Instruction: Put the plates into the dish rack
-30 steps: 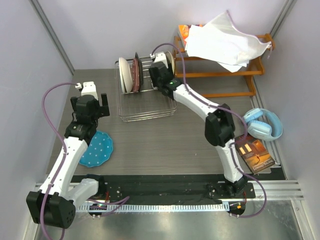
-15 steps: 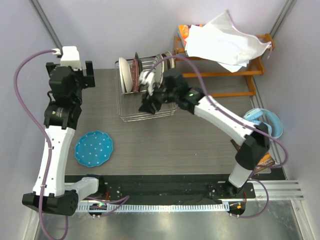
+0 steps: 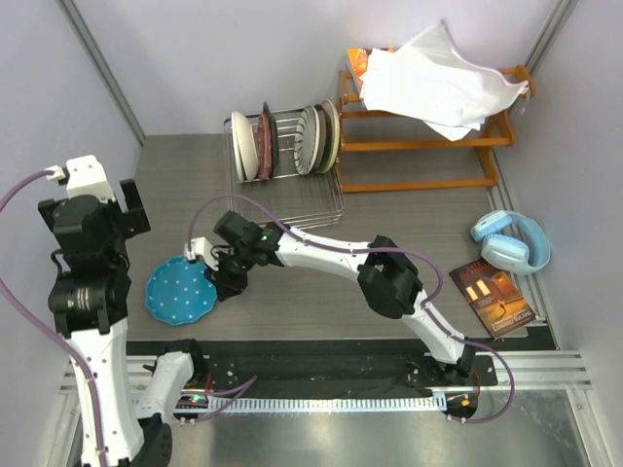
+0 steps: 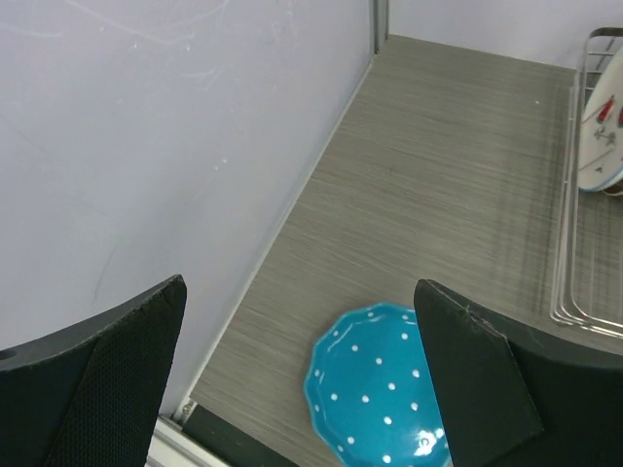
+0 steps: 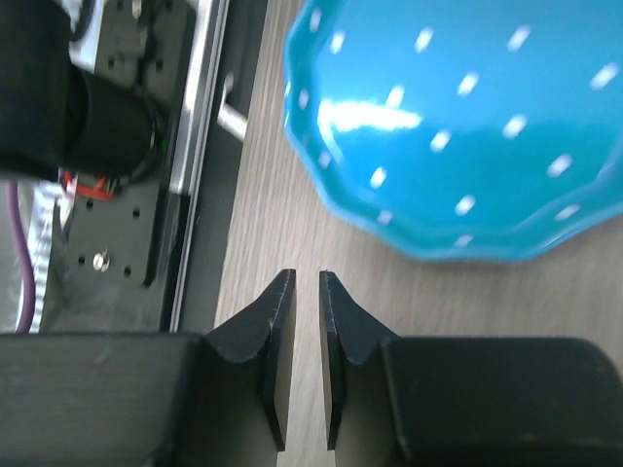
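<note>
The blue plate with white dots (image 3: 180, 290) lies flat on the table at the near left. It also shows in the left wrist view (image 4: 380, 389) and the right wrist view (image 5: 458, 126). My right gripper (image 3: 220, 282) (image 5: 301, 275) is low at the plate's right edge, jaws nearly together with nothing between them. My left gripper (image 3: 92, 209) (image 4: 300, 287) is raised above the table's left side, open and empty. The wire dish rack (image 3: 292, 209) (image 4: 574, 282) holds upright plates: cream and dark red ones (image 3: 251, 146) at the left, the striped one (image 3: 310, 139) and the cream-green one (image 3: 329, 136) at the right.
An orange wooden shelf rack (image 3: 428, 146) draped with a white cloth (image 3: 428, 78) stands at the back right. Blue headphones (image 3: 511, 243) and a book (image 3: 496, 297) lie at the right. A wall (image 4: 146, 146) runs along the left edge. A black rail (image 3: 321, 355) runs along the near edge.
My right arm left the dish rack and swung down and left to the blue plate's edge. My left arm drew back toward the near left. The striped and cream-green plates stay in the rack.
</note>
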Robot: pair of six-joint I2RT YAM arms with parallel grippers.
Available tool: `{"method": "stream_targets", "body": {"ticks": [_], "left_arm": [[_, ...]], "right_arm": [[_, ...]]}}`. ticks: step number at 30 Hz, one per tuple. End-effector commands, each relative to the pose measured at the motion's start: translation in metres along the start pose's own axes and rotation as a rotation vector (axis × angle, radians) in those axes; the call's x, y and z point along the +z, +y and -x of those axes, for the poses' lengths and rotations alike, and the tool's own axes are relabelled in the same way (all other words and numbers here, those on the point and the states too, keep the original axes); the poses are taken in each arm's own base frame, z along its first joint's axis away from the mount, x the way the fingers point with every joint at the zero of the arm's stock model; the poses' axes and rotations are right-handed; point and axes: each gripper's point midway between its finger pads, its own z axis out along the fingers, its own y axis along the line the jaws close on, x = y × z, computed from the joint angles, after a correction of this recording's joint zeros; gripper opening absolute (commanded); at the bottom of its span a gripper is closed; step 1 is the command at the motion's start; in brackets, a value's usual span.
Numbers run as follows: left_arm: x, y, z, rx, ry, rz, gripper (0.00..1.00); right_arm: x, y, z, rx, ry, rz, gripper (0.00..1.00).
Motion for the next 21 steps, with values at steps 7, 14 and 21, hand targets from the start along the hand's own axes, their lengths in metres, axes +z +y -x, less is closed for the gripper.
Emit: {"method": "stream_targets", "body": {"ticks": [7, 14, 21], "left_arm": [[-0.027, -0.002, -0.026, -0.019, 0.049, -0.039, 0.99], [-0.029, 0.000, -0.026, 0.005, 0.031, -0.033, 1.00], [-0.024, -0.010, -0.033, 0.027, 0.064, -0.077, 0.99]], "right_arm": [[0.028, -0.043, 0.051, -0.072, -0.123, -0.201, 0.23], [0.062, -0.068, 0.005, -0.084, -0.026, -0.262, 0.21], [0.035, -0.070, -0.041, -0.063, 0.101, -0.321, 0.20]]}}
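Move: The blue dotted plate's middle lies about 14 cm to the left of the right gripper and some 4 cm ahead, roughly 8 cm below. From the right gripper, the dish rack's middle is around 32 cm ahead and 11 cm to the right; the white plate at the rack's left end stands about 36 cm ahead and 1 cm right. From the left gripper, the blue plate is some 9 cm right, 3 cm back and 36 cm below. Lift the nearly shut right fingers a little while carrying them left and forward, about 5 cm each way, towards the blue plate's right-hand rim; then bring them down some 8 cm until the tips are at that rim, seeming to touch it. Leave the opening as it is. Meanwhile ease the open, empty left gripper back about 3 cm, sinking slightly. ##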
